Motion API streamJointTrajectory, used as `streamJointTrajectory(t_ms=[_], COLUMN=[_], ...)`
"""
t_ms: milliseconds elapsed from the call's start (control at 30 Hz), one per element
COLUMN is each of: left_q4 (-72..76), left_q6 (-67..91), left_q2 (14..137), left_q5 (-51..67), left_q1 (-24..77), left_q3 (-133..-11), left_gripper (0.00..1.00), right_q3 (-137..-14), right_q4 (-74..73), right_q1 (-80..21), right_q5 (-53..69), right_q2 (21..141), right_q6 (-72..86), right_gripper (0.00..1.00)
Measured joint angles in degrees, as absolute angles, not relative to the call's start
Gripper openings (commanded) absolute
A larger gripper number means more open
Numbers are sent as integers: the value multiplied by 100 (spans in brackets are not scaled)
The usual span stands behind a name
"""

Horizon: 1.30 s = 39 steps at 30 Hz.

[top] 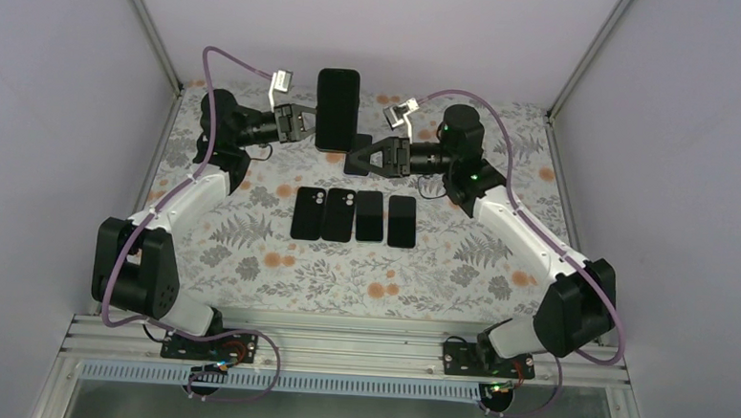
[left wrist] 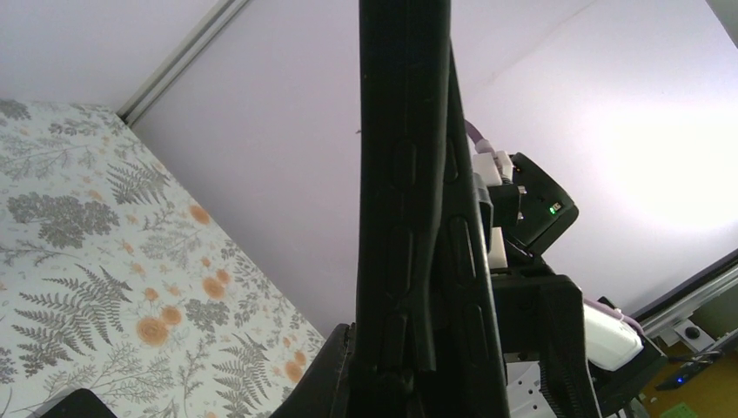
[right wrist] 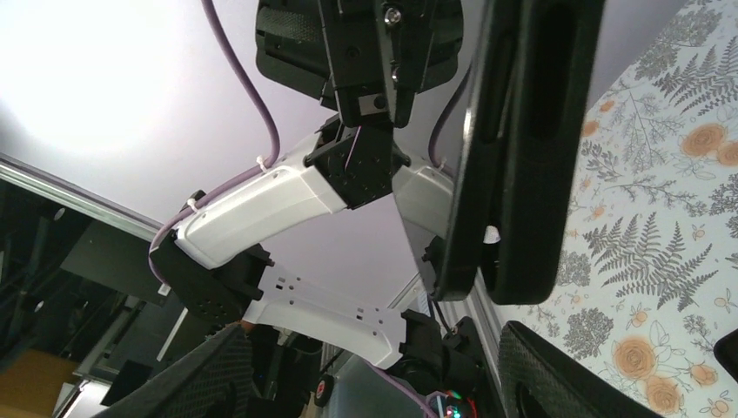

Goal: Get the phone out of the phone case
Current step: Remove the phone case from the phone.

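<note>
A black phone in its phone case stands upright above the back of the table, with my left gripper shut on its left edge. In the left wrist view I see it edge-on: the phone and the case split apart along part of their length, clamped in the left gripper. In the right wrist view the phone and the case show a gap at their lower end. My right gripper hangs open just below and right of it; nothing lies between the right gripper's fingers.
Several black phones or cases lie side by side in a row at the middle of the floral tablecloth. Lilac walls close in the back and both sides. The left arm crosses the right wrist view.
</note>
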State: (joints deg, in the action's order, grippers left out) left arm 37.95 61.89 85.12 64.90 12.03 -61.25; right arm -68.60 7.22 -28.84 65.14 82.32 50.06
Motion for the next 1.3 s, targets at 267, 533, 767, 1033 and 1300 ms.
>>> streamJointTrajectory(t_ms=[267, 533, 767, 1033, 1300], left_q4=[3813, 3671, 3411, 3197, 3105], left_q6=[6071, 5743, 5468, 5194, 5022], left_q2=[8512, 8512, 8512, 8510, 8510], left_q5=[6488, 6394, 6206, 6093, 6073], left_q1=[1212, 1256, 1286, 1385, 1518], left_q3=[-6125, -6125, -6125, -6123, -6123], left_gripper=[3, 2, 2, 2, 2], right_q3=[-6901, -6908, -6989, -7076, -7102], right_q4=[777, 814, 749, 578, 565], right_q1=[-2884, -2886, -2882, -2818, -2698], right_q5=[6399, 6364, 6241, 6075, 5957], right_q2=[8377, 8405, 8506, 8549, 8549], right_q6=[5216, 5297, 5323, 5312, 5315], right_gripper=[58, 51, 46, 37, 31])
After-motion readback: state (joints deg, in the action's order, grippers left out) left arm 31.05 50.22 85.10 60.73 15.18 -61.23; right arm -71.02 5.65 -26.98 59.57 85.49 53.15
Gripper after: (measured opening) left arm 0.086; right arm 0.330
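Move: The half-opened phone and case are already held at their left edge by the left gripper, their middle about 4 cm to its right, 2 cm ahead and slightly above. From the right gripper that middle is some 8 cm ahead, 4 cm left and 4 cm higher. Roughly 35 cm below the right gripper lie the lone phone, about 23 cm ahead, the empty case, 9 cm ahead and 5 cm left, and the bare phone, 9 cm ahead and 4 cm right. Slide the right gripper about 4 cm forward along the near right edge of the held phone, sinking about 1 cm and turning slightly clockwise, and narrow its fingers from two-thirds to one-third open around that edge, one on the screen side, the other at the gap between phone and case. Keep the left grip shut and bring the phone roughly 1.5 cm right and down towards the right gripper. ##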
